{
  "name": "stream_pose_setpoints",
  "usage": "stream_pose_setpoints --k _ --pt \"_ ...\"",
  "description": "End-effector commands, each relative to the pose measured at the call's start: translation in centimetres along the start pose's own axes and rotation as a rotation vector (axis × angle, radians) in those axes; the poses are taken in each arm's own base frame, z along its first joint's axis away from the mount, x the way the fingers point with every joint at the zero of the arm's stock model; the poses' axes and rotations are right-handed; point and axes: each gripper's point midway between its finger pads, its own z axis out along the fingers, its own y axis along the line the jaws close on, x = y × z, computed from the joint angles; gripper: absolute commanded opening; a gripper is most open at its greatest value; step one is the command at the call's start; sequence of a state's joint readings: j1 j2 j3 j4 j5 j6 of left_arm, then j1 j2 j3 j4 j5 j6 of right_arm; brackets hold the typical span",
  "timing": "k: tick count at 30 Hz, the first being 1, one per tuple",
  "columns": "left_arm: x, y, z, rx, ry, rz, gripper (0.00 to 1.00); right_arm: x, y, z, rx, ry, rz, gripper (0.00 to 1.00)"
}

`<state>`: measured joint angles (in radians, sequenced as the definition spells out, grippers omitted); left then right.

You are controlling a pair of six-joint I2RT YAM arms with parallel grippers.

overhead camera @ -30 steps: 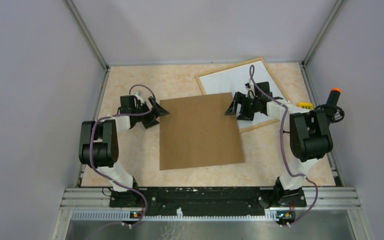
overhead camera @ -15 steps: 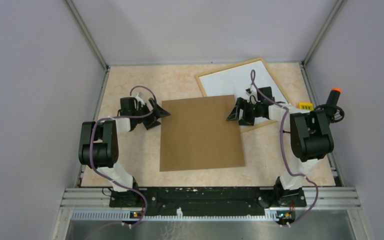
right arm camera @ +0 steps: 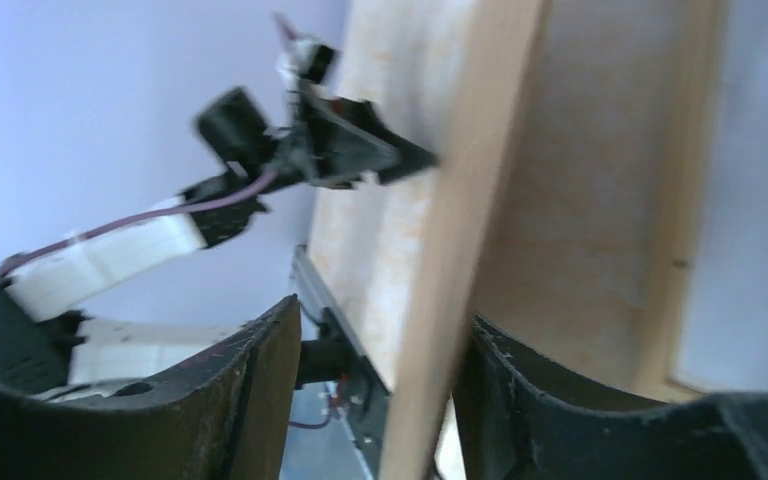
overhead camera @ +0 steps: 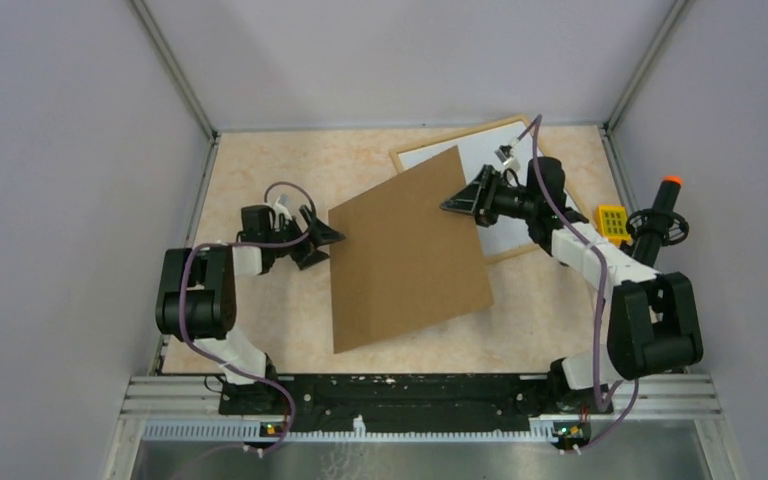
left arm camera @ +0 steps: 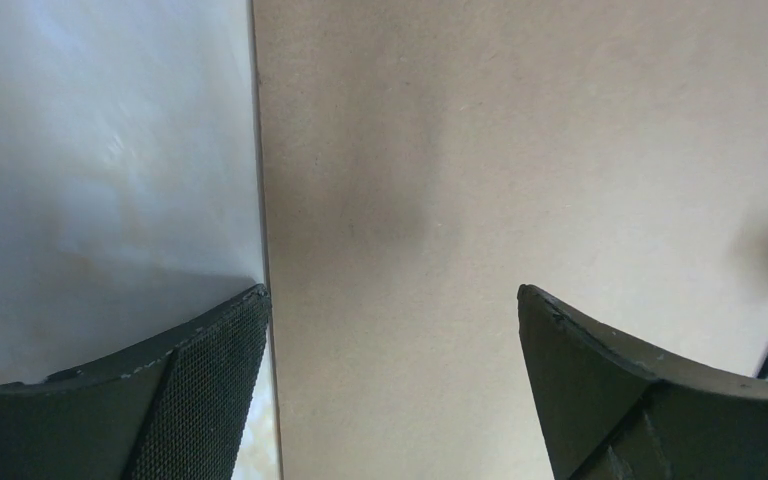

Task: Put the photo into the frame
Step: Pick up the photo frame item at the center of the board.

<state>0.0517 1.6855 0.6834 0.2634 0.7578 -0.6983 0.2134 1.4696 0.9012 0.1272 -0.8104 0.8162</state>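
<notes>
The frame (overhead camera: 450,137), thin light wood, lies at the back right with a white sheet (overhead camera: 465,160) inside it. The photo is out of view. A plain brown backing board (overhead camera: 405,255) stands tilted, its far right corner raised over the frame. My right gripper (overhead camera: 450,203) straddles that raised corner. In the right wrist view the board's edge (right arm camera: 470,180) rests against one finger, with a gap to the other. My left gripper (overhead camera: 332,245) is wide open at the board's left edge (left arm camera: 480,150) and holds nothing.
A yellow block (overhead camera: 611,217) and a black handle with an orange tip (overhead camera: 668,185) sit by the right wall. Grey walls close in the marbled table (overhead camera: 260,170) on three sides. The black rail (overhead camera: 400,395) runs along the near edge.
The right gripper has swung up and back with the board's corner between its narrowing jaws. The board has tilted and turned, covering more of the frame. The left gripper moved slightly nearer.
</notes>
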Motion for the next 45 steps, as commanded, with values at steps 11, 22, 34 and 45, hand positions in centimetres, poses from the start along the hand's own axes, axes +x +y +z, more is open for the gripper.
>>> stream_pose_setpoints --k 11,22,34,45 --pt "5.3 -0.3 -2.4 -0.042 0.112 -0.054 0.98 -1.7 6.6 -2.8 0.178 -0.105 -0.139 0.06" --pt "0.2 -4.3 -6.3 -0.143 -0.111 0.163 0.97 -8.2 19.3 -8.0 0.066 -0.291 -0.476 0.0" --pt "2.4 -12.7 2.7 -0.121 -0.033 0.193 0.88 -17.9 29.6 -25.1 0.456 -0.931 -0.845 0.0" --pt "8.2 -15.1 16.1 -0.377 0.092 0.197 0.7 -17.3 27.0 -27.6 0.562 -1.05 -0.869 0.0"
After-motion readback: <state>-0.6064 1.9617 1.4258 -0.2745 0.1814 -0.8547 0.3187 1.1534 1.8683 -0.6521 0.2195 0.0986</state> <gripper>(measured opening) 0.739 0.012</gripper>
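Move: The brown board slants up to my right hand, its right edge already raised between the open fingers; its middle is about 12 cm left, 8 cm back and 8 cm below. The frame with the white sheet is centred about 12 cm ahead, 6 cm right and 18 cm below. From my left hand, at the board's low left edge, the frame is about 11 cm ahead, 32 cm right and 4 cm down, the board's middle 14 cm right, level and 5 cm up. I shut my right fingers on the board's raised edge, then swing it up almost 40 cm and some 16 cm right, easing down 5 cm at the end, as the wrist turns about 75 degrees to point forward and level. My left hand draws back about 5 cm, rises clear, then sweeps some 22 cm right to the frame's near-left side, sinking again, its fingers closing by about a quarter. ##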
